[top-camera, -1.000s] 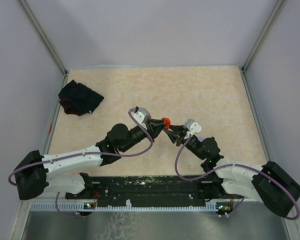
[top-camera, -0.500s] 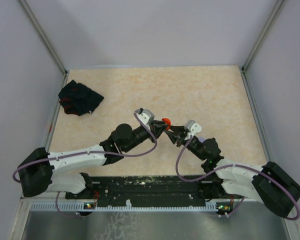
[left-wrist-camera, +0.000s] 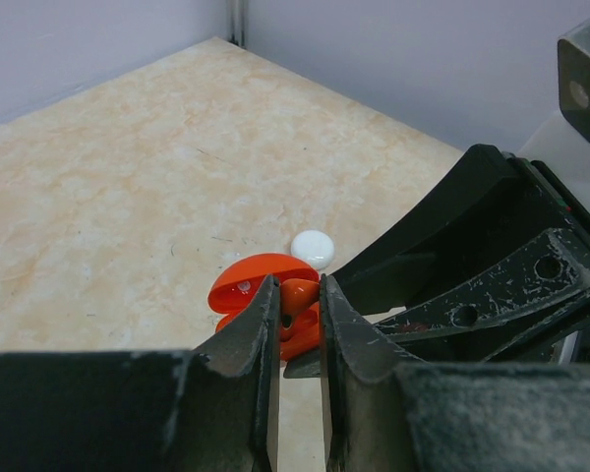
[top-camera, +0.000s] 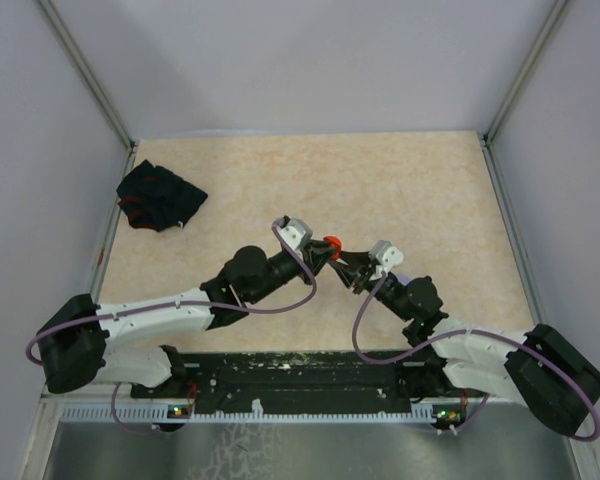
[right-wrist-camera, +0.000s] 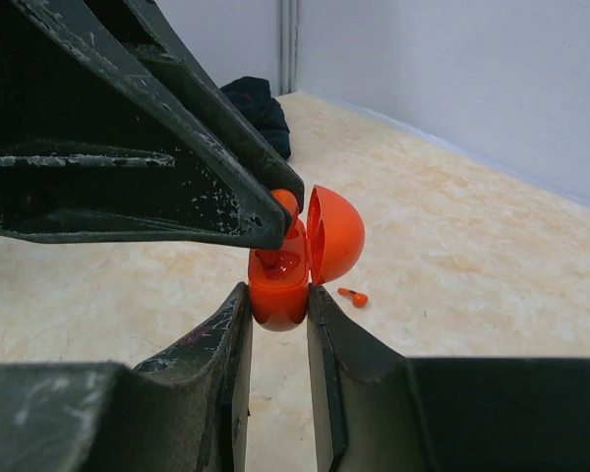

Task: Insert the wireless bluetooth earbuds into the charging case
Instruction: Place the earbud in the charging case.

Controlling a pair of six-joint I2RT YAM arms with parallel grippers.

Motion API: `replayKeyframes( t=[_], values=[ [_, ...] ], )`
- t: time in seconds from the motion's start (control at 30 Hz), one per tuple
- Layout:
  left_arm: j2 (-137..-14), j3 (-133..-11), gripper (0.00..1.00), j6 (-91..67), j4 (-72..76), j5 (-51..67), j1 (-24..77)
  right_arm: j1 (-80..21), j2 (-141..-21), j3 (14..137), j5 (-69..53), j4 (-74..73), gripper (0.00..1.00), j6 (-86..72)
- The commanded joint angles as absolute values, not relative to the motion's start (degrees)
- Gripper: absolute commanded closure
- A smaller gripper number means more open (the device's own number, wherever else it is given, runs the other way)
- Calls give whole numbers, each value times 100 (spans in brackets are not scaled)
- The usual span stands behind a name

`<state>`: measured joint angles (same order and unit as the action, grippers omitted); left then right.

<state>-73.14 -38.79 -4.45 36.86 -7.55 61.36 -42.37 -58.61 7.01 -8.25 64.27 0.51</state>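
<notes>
An orange charging case (right-wrist-camera: 278, 285) hangs above the table with its lid (right-wrist-camera: 334, 234) swung open, and my right gripper (right-wrist-camera: 277, 292) is shut on its lower half. My left gripper (left-wrist-camera: 297, 285) is shut on an orange earbud (left-wrist-camera: 301, 297), which sits at the open mouth of the case (left-wrist-camera: 251, 278). In the right wrist view this earbud (right-wrist-camera: 286, 202) peeks out under the left fingers (right-wrist-camera: 177, 147), just above the case's well. A second orange earbud (right-wrist-camera: 353, 296) lies on the table beyond the case. From above, both grippers meet at the case (top-camera: 331, 241) mid-table.
A black cloth (top-camera: 160, 196) with red marks lies at the far left of the beige table (top-camera: 400, 190). A small white disc (left-wrist-camera: 313, 248) rests on the table just past the case. Grey walls enclose the table on three sides.
My left arm has shifted a little to the right, bringing the earbud closer against the case. The right arm and the case have stayed put.
</notes>
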Motion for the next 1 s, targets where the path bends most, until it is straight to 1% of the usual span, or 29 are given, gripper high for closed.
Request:
replayKeyframes(
  t=[0.0,0.2,0.43,0.67,0.97],
  values=[
    [-7321,-4136,86,-371,3494,-791,6170,-4282,-5739,703,-894,6855,100,79],
    [-7328,-4222,85,-356,3248,-757,6170,-4285,-5739,703,-911,6854,100,80],
    [-7438,-4339,77,-356,3071,-671,6168,-4280,-5726,703,-914,6847,100,71],
    [-7541,-4425,71,-385,2890,-648,6170,-4282,-5697,703,-914,6830,100,75],
    [-7405,-4466,53,-473,2770,-738,6170,-4281,-5718,721,-903,6794,100,70]
  ],
)
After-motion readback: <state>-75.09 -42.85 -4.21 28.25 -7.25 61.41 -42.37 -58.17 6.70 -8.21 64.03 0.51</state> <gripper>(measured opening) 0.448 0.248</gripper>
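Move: The left hand already pinches the red earbud over the open red case, whose middle lies roughly 1 cm ahead, 1 cm to the right and 2 cm below. From the right hand, which holds the case, it is about 1 cm ahead, 1 cm left and 1 cm up. On the table, some 13 cm below the left hand, a white case stands about 8 cm ahead and 15 cm right, and a loose red earbud roughly 12 cm ahead and 8 cm left. Still pinching the earbud, the left hand eases it down into the open case, sinking slowly at first and then faster, about 1.5 cm in all, while its fingertips tip some 5 degrees downward. Halfway through its fingers begin to open and let go of the earbud, spreading to either side of it. The right hand stays in place and keeps its grip on the case. ##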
